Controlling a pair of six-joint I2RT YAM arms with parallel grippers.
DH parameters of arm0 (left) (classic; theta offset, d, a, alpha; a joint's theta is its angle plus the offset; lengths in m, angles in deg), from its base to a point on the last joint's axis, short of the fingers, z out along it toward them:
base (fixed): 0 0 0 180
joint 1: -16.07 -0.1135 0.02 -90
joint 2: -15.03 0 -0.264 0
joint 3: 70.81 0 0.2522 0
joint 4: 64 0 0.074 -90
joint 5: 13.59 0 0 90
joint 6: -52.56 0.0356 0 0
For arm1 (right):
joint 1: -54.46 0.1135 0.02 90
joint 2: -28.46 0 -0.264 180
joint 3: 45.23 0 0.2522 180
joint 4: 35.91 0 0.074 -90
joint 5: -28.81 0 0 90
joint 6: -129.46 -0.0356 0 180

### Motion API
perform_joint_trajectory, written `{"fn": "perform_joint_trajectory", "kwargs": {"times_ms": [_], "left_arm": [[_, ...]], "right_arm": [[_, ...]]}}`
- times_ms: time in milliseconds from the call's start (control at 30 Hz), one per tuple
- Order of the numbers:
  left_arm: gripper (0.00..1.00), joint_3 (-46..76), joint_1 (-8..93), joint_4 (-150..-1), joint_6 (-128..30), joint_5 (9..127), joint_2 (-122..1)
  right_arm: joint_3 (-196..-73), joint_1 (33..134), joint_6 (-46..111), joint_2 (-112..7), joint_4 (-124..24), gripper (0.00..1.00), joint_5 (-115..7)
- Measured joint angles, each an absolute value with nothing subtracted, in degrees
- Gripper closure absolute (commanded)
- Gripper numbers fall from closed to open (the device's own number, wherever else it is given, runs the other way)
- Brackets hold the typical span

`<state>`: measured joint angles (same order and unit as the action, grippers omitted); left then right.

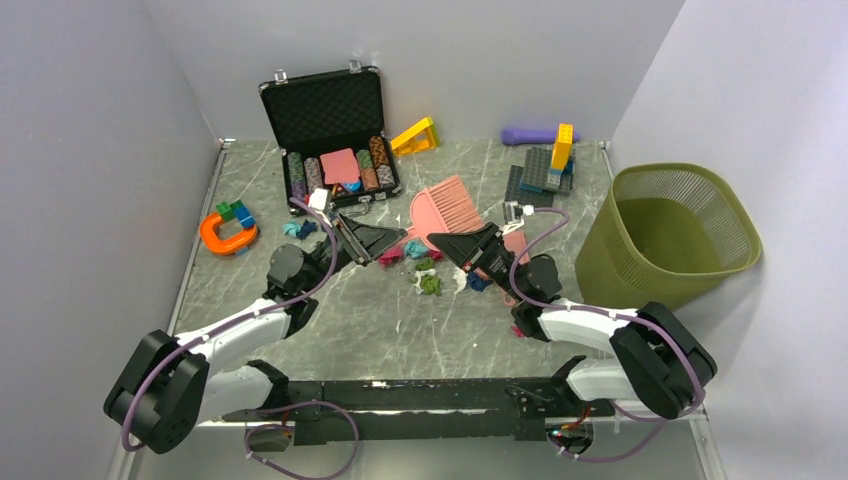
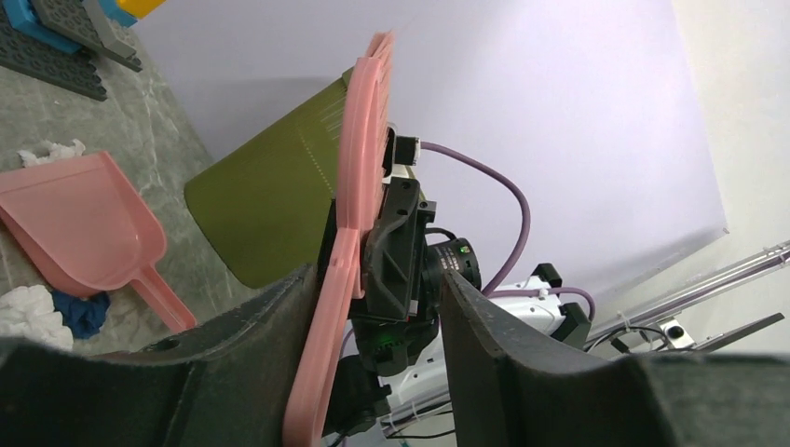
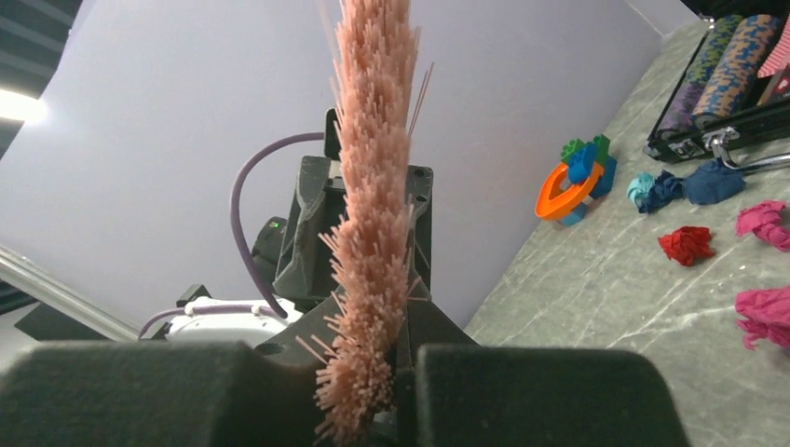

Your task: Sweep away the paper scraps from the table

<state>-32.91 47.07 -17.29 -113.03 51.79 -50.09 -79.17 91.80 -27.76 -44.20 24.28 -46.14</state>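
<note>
A pink brush [image 1: 452, 203] stands on edge above the table [image 1: 380, 320], between my two grippers. My right gripper [image 1: 450, 246] is shut on it, its bristles [image 3: 374, 186] pinched between the pads. My left gripper [image 1: 397, 240] is open around the brush's pink handle, which rests against one finger with a gap to the other. Paper scraps lie under and around them: teal [image 1: 415, 249], magenta [image 1: 390, 257], green [image 1: 430, 284], and red [image 3: 687, 244], navy [image 3: 713, 182] and magenta [image 3: 764, 222] wads. A pink dustpan [image 2: 84, 233] lies flat near white and navy wads [image 2: 28, 312].
An olive mesh bin [image 1: 670, 235] stands off the table's right side. At the back are an open black case of poker chips [image 1: 330, 130], a yellow wedge [image 1: 415, 137], brick plates [image 1: 540, 175] and a purple cylinder [image 1: 530, 135]. An orange horseshoe toy [image 1: 225, 232] lies left.
</note>
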Motion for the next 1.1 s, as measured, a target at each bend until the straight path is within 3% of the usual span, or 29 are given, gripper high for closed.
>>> {"fn": "perform_joint_trajectory", "kwargs": {"times_ms": [200, 733, 800, 900, 967, 1033, 1100], "left_arm": [[0.47, -32.9, 47.2, -17.2, -113.2, 51.0, -50.1], [0.63, -32.9, 47.8, -20.1, -112.0, 50.8, -49.5], [0.72, -32.9, 47.8, -20.5, -111.5, 50.8, -49.1], [1.00, -32.5, 47.8, -21.9, -110.5, 50.8, -48.6], [1.00, -32.0, 47.8, -22.1, -109.7, 50.6, -48.5], [1.00, -31.7, 47.8, -22.5, -109.1, 50.5, -48.1], [1.00, -31.6, 47.8, -23.2, -108.8, 50.5, -47.6]], "right_arm": [[-79.2, 92.1, -28.2, -45.0, 26.3, 1.00, -46.4], [-79.0, 93.3, -27.8, -44.2, 25.6, 1.00, -48.1], [-79.0, 93.7, -27.5, -43.5, 24.8, 1.00, -48.6], [-79.0, 94.4, -27.5, -43.0, 24.4, 1.00, -49.4], [-78.8, 94.6, -28.0, -42.9, 24.2, 0.85, -50.2], [-78.8, 94.7, -28.4, -42.9, 24.6, 0.48, -50.6], [-78.6, 94.8, -28.0, -42.9, 24.9, 0.21, -50.8]]}}
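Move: The brush handle already lies between the open left fingers, practically at that hand's point. From the right hand, which still grips the brush by the neck, the handle is about 6 cm to the left, level ahead and in height. The green scraps lie roughly 28 cm below the right hand, 3 cm ahead and 1 cm left; the dustpan, equally low, is about 7 cm ahead and 14 cm right. The left fingers close from a bit over half open and pinch the brush handle, while that hand stays almost in place: it eases down and back barely 1 cm, recovers its height and rolls about 5 degrees. Only once that grip is shut do the right fingers spread to nearly half open and let go of the brush's neck, the right hand holding its place to within 1 cm. ##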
